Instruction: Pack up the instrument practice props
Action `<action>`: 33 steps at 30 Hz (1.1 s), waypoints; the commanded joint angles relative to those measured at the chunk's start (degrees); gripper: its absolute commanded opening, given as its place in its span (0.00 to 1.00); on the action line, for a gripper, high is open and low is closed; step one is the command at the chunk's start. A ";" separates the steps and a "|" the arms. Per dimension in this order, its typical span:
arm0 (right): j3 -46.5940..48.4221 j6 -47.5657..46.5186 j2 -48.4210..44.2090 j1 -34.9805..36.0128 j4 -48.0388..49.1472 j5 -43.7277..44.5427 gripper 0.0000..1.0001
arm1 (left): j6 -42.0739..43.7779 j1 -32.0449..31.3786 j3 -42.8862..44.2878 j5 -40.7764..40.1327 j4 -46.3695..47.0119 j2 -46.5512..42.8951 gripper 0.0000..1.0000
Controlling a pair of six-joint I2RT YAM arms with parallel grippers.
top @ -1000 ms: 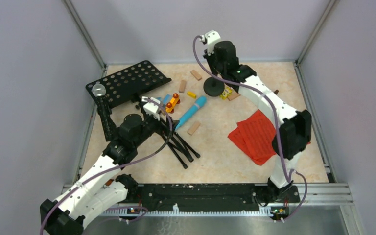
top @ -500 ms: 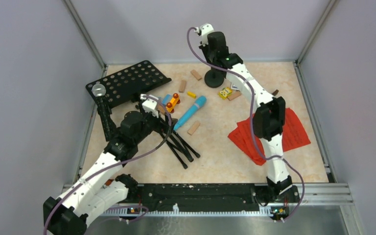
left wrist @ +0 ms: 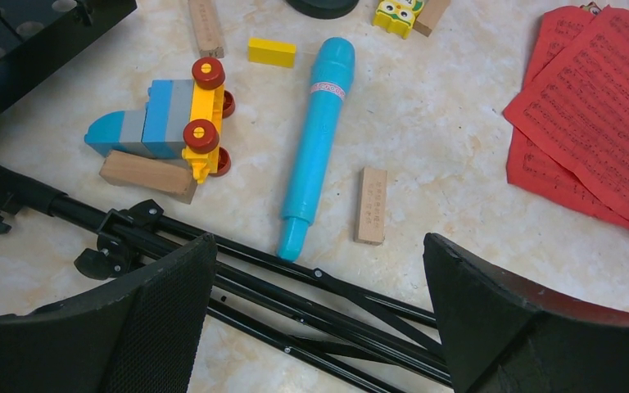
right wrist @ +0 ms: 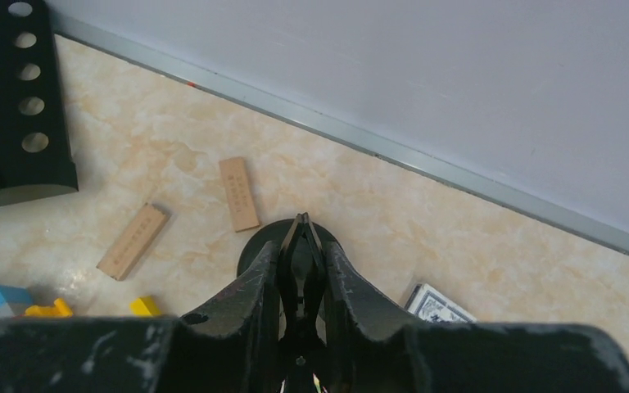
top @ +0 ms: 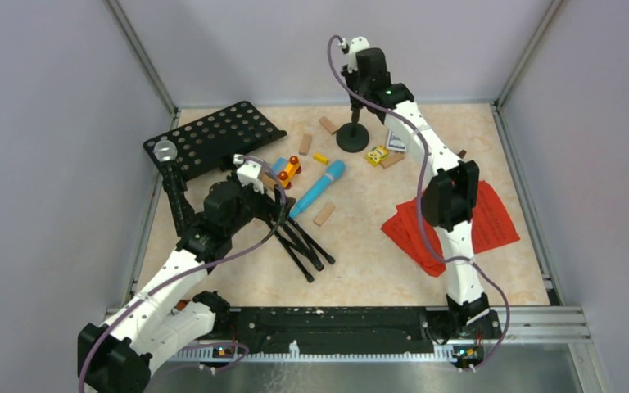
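My right gripper [top: 361, 95] [right wrist: 300, 250] is at the back of the table, shut on the clip atop a black round-based mic holder [top: 352, 139] [right wrist: 249, 259] that stands upright. My left gripper [top: 272, 199] [left wrist: 319, 311] is open above the folded tripod legs [top: 301, 243] [left wrist: 311, 291], not touching them. The black hole-punched music desk [top: 213, 137] lies at the back left. A silver-headed microphone [top: 165, 151] sits in a second holder [top: 178, 205] at the left. The blue microphone [top: 318, 188] [left wrist: 319, 135] lies mid-table. Red sheet-music pages [top: 426, 233] [left wrist: 598, 115] lie at the right.
A colourful toy vehicle [top: 288, 170] [left wrist: 172, 123] sits beside the blue microphone. Small wooden blocks [top: 323, 214] [left wrist: 371, 205], a yellow brick [left wrist: 271, 51], a yellow toy [top: 377, 155] and a card deck [top: 396, 141] [right wrist: 434, 304] are scattered around. Grey walls enclose three sides.
The right arm swung back and left off the red pages, and the mic holder went from tilted to upright near the back wall. The left arm shifted only slightly.
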 commanded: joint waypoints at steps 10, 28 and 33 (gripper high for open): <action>0.61 3.14 -5.40 -1.81 5.21 -1.63 0.70 | -0.90 0.43 2.83 -2.53 0.33 -2.04 0.99; -70.88 -0.64 -54.48 8.03 42.64 -26.88 0.83 | -14.69 0.39 36.61 -13.66 -30.33 -6.57 0.99; -78.77 -4.83 -51.13 19.91 52.35 -34.29 0.85 | -16.65 0.36 41.89 -12.30 -34.60 -7.57 0.99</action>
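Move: The right hand grips the microphone stand near its top, its round base about 23 cm straight below. The blue microphone lies some 19 cm back and 11 cm left of this hand, 22 cm lower; the toy car is 7 cm ahead and 10 cm left of that microphone, a wooden block 8 cm behind it. From the left hand, the black microphone is 26 cm left, roughly level ahead, slightly higher; the blue one is 12 cm ahead, 8 cm right. The right hand opens wide and lets go of the microphone stand almost on the spot, then pulls quickly back about 27 cm towards the blue microphone, arching up before it starts to sink, veering right and then left while turning counter-clockwise some 35 degrees. From mid-way the open left hand climbs about 24 cm off the folded tripod, drifting a little back and left. ##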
